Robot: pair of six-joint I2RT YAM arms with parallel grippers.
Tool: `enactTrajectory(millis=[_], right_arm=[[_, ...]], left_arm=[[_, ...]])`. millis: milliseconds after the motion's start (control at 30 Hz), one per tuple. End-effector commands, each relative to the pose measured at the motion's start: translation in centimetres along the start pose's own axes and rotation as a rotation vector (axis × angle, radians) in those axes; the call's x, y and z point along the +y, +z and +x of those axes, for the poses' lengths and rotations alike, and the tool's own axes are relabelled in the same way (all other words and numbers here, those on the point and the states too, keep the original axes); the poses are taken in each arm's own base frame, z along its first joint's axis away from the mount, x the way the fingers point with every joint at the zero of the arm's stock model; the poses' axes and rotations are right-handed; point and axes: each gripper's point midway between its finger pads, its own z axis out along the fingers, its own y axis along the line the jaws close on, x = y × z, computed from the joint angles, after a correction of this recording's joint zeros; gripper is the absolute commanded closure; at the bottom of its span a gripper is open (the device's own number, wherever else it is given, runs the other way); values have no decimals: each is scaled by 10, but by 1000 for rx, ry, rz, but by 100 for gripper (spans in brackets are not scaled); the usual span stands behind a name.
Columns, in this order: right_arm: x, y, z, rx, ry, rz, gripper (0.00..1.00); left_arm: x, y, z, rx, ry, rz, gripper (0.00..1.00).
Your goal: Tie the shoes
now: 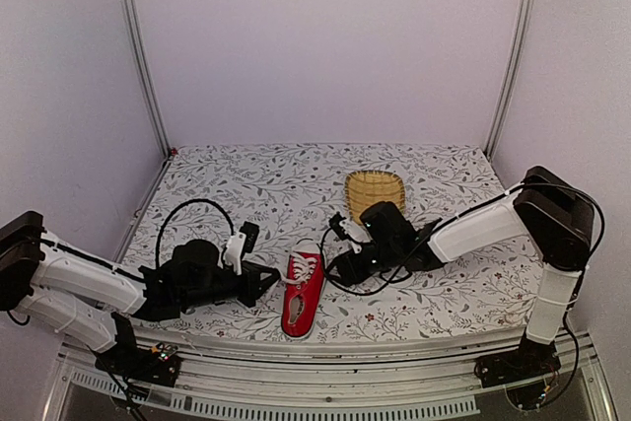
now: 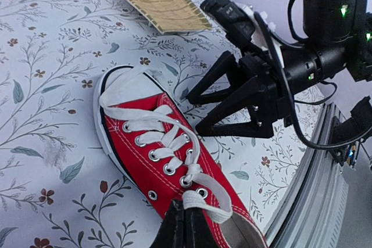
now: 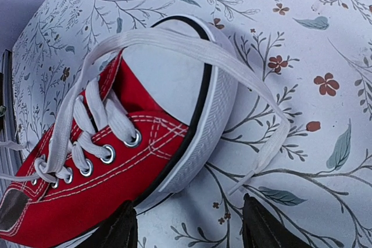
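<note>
The red shoe (image 1: 304,293) with a white toe cap lies on the floral cloth between my two arms, toe pointing away. My left gripper (image 2: 185,208) is shut at the shoe's (image 2: 152,154) top eyelets, pinching a white lace (image 2: 204,197) that bends over its tip. My right gripper (image 3: 187,212) stands open just off the toe cap of the shoe (image 3: 110,161), touching nothing. A long lace (image 3: 174,42) drapes across the toe, and its loose end (image 3: 258,164) lies on the cloth ahead of the right fingertip. In the left wrist view the right gripper (image 2: 195,114) hangs beside the shoe.
A yellow woven basket (image 1: 375,190) rests on the cloth behind the shoe, also visible as the basket (image 2: 160,4) from the left wrist. The metal rail (image 1: 325,352) of the table's near edge runs close to the shoe's heel. Walls enclose the back and sides.
</note>
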Motion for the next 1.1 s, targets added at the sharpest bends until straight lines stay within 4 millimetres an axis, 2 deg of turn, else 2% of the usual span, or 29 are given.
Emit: enactTrajectory(millis=[0, 100, 200, 367, 667, 700, 767, 800, 833, 933, 1067], right_arm=[[-22, -4, -12, -53, 2, 78, 39], [-42, -5, -19, -73, 22, 149, 39], [-53, -1, -25, -76, 17, 183, 44], [-58, 18, -28, -53, -27, 191, 57], [-57, 41, -30, -33, -89, 157, 59], [-55, 43, -30, -36, -99, 140, 63], [-50, 45, -32, -46, -107, 111, 87], [-48, 44, -36, -55, -109, 104, 95], [-46, 42, -40, -63, -110, 100, 97], [-33, 23, -63, -123, -112, 81, 98], [1, -13, -110, -238, -136, -12, 98]], left_arm=[[-8, -2, -2, -1, 10, 12, 100], [-8, -1, -1, 2, 11, 10, 100], [-8, -1, -1, 5, 11, 9, 100], [-8, 0, -1, 11, 11, 4, 100], [-8, 1, 0, 18, 7, -3, 100], [-7, 1, 0, 18, 6, -5, 100], [-7, 1, 1, 21, 4, -8, 100], [-7, 1, 0, 21, 5, -9, 100], [-7, 1, 1, 22, 3, -8, 100], [-7, 1, 0, 20, 3, -9, 100], [-8, 1, -1, 18, 5, -5, 100]])
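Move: The loose lace end lies beyond the toe on the shoe's right, about 6 cm ahead of the open right hand, 1 cm left and 2 cm below. From that hand, the shoe's middle is roughly 7 cm left and 4 cm back, at much the same height; the basket is some 24 cm ahead and 12 cm right. From the left hand, the lace end is about 10 cm ahead, 11 cm right and 8 cm lower. The lace end draped over the toe is what the right hand takes: the hand runs about 7 cm forward along the shoe's right side, bowing outward by 2 cm then back left, and sinks 1–2 cm, its fingertips swinging some 10 degrees forward. The half-open fingers narrow, then shut to pinch the lace, and the hand starts to rise. The left hand keeps its hold on the other lace, easing down slightly. ##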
